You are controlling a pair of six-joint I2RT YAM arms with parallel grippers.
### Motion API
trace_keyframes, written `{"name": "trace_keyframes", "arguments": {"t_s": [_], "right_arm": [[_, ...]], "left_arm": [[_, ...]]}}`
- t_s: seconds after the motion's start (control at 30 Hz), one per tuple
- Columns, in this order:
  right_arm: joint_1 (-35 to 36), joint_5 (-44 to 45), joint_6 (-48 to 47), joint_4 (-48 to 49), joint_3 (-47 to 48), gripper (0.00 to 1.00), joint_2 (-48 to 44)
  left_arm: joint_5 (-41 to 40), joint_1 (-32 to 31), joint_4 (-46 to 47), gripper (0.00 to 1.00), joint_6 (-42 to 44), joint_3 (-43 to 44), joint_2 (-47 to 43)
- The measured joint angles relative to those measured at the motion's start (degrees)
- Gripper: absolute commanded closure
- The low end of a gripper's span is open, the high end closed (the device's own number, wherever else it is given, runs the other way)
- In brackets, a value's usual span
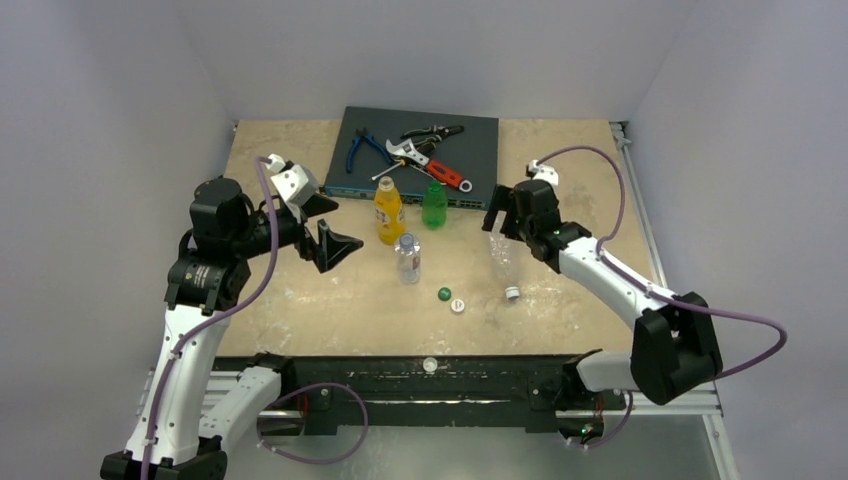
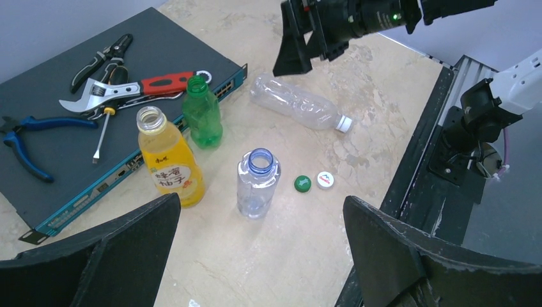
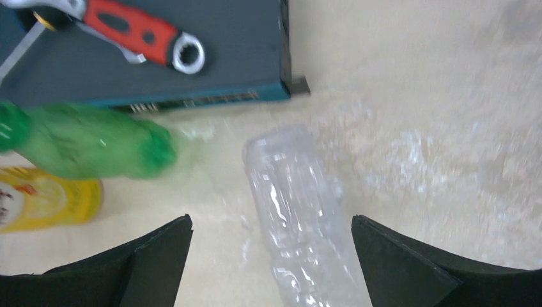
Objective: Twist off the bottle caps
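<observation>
The larger clear bottle (image 1: 505,262) lies on its side, its white cap (image 1: 512,293) still on it. In the right wrist view this bottle (image 3: 300,204) runs under and between my fingers, touching neither. My right gripper (image 1: 497,215) (image 3: 271,220) hangs open above its base end. The orange-yellow bottle (image 1: 389,212), green bottle (image 1: 434,204) and small clear bottle (image 1: 408,258) stand upright with bare necks. A dark green cap (image 1: 444,294) and a white cap (image 1: 458,306) lie loose on the table. My left gripper (image 1: 335,245) (image 2: 262,204) is open and empty, left of the bottles.
A dark flat box (image 1: 420,150) at the back carries blue pliers (image 1: 362,150), a red-handled wrench (image 1: 440,170) and other hand tools. Another white cap (image 1: 430,365) sits on the black front rail. The right arm's gripper (image 2: 300,45) shows in the left wrist view above the lying bottle (image 2: 297,103).
</observation>
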Motion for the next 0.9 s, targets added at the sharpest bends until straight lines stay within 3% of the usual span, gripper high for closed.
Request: {"name": "trace_keyframes", "arguments": {"t_s": [0.43,0.9], "right_arm": [[-0.3,-4.4,4.7,1.3,-12.1,0.01,0.3],[2.4,-0.8,7.8,3.7,-14.0,0.01,5.2]], "left_arm": [[1.6,0.0,0.0,0.00,0.0,0.0,0.0],[2.8,0.0,0.0,0.00,0.3,0.0,0.0]]}}
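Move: The lying clear bottle's middle is about 3 cm back, 1 cm left and 12 cm below the right hand. From that hand the green bottle stands some 4 cm ahead and 17 cm left, the uncapped clear bottle roughly 8 cm back and 23 cm left, and the green cap about 12 cm back and 15 cm left. From the left hand the lying bottle is some 10 cm ahead, 34 cm right and 31 cm lower. The open right hand sinks about 12 cm towards the lying bottle, drawing back 6 and tipping down. ##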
